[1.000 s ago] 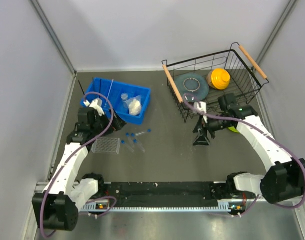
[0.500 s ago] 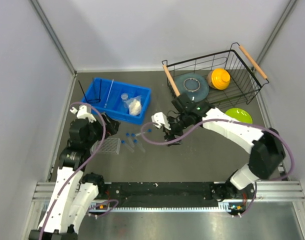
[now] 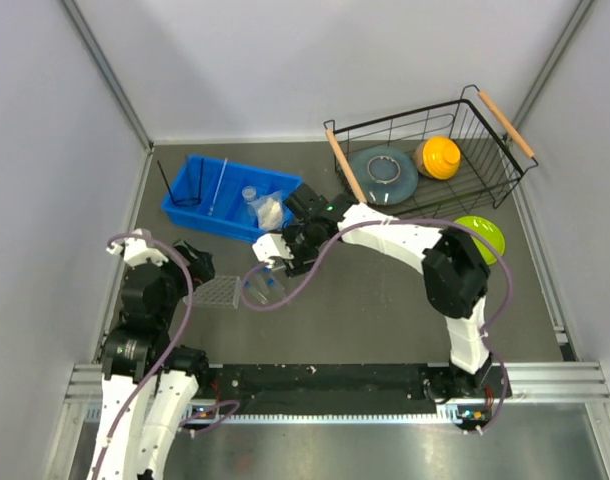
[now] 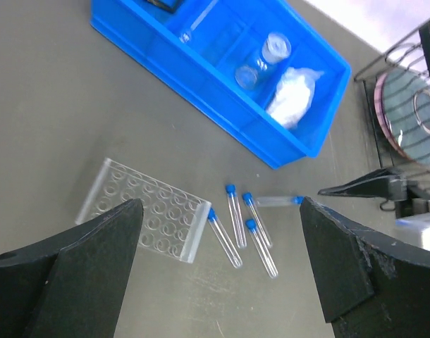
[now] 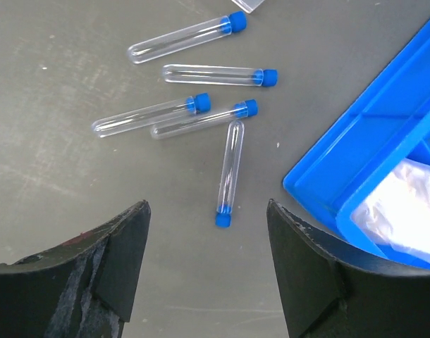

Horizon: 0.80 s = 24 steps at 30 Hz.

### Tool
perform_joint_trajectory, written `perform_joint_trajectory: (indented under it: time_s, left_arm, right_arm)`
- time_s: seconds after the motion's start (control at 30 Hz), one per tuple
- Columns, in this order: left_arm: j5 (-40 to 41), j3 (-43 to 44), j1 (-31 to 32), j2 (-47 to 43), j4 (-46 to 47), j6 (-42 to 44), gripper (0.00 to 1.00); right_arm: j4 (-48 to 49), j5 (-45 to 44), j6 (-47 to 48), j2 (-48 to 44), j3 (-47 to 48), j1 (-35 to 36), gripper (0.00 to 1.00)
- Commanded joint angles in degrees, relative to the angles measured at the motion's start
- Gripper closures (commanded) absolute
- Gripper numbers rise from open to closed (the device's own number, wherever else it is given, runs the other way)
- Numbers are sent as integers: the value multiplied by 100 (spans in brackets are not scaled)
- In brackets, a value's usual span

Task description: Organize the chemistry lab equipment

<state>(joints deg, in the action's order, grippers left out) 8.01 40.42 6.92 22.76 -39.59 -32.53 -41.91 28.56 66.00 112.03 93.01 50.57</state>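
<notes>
Several clear blue-capped test tubes lie loose on the dark table beside the flat clear tube rack. My right gripper hovers open over them. One tube points at the gap, its cap between the fingertips and untouched. In the top view the right gripper partly hides the tubes. My left gripper is wide open, held high and back from the rack, with nothing in it. The black ring stand, glass rod, small cup and white packet sit in the blue bin.
The blue bin stands just behind the tubes, its corner close to my right finger. The black wire basket at back right holds a grey dish and an orange one. A green dish lies outside it.
The right arm swung left from beside the basket to above the loose tubes, its jaws narrowing slightly. The left arm drew back toward the near left, away from the rack.
</notes>
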Motion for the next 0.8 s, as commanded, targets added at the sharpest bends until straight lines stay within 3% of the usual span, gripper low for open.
perform_joint_trajectory:
  time_s: [0.0,0.3,0.57,0.77]
  left_arm:
    - [859,457,3,-377,-189,291,1]
    - [1062,537,3,-765,-250,669,1]
    - [1211,537,3,-932,-286,687,1]
    - [1203,563,3,-958,-303,713,1]
  right_arm:
    - [-106,-175,-8,477,586,111,34]
    - [-133,-386,-509,1198,1052,208,48]
    - [-160,-658,-553,1655,1377,191,51]
    - [-247,-772,-614,1823,1474,199,59]
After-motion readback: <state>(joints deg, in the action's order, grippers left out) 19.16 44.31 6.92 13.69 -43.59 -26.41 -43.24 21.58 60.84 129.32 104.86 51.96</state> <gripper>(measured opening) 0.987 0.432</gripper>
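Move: The test tube lying crosswise nearest the blue box lies about 3 cm ahead of the right hand, 3 cm to its left and 11 cm below. The four other test tubes lie roughly 5 cm to the left of that tube and 5 cm back, the clear rack some 20 cm left of the hand and 3 cm back, the blue box's middle 18 cm ahead and 15 cm left. From the left hand, that tube is about 17 cm right, 2 cm ahead and 22 cm below. Down onto the crosswise test tube comes the right hand, sinking about 8 cm while easing some 3 cm forward and a little left; its fingers tip about 10 degrees steeper and narrow part-way, one on each side of the tube, without closing on it. The empty left hand draws clear, left, up and back, fingers wide open, tips lifting slightly. ##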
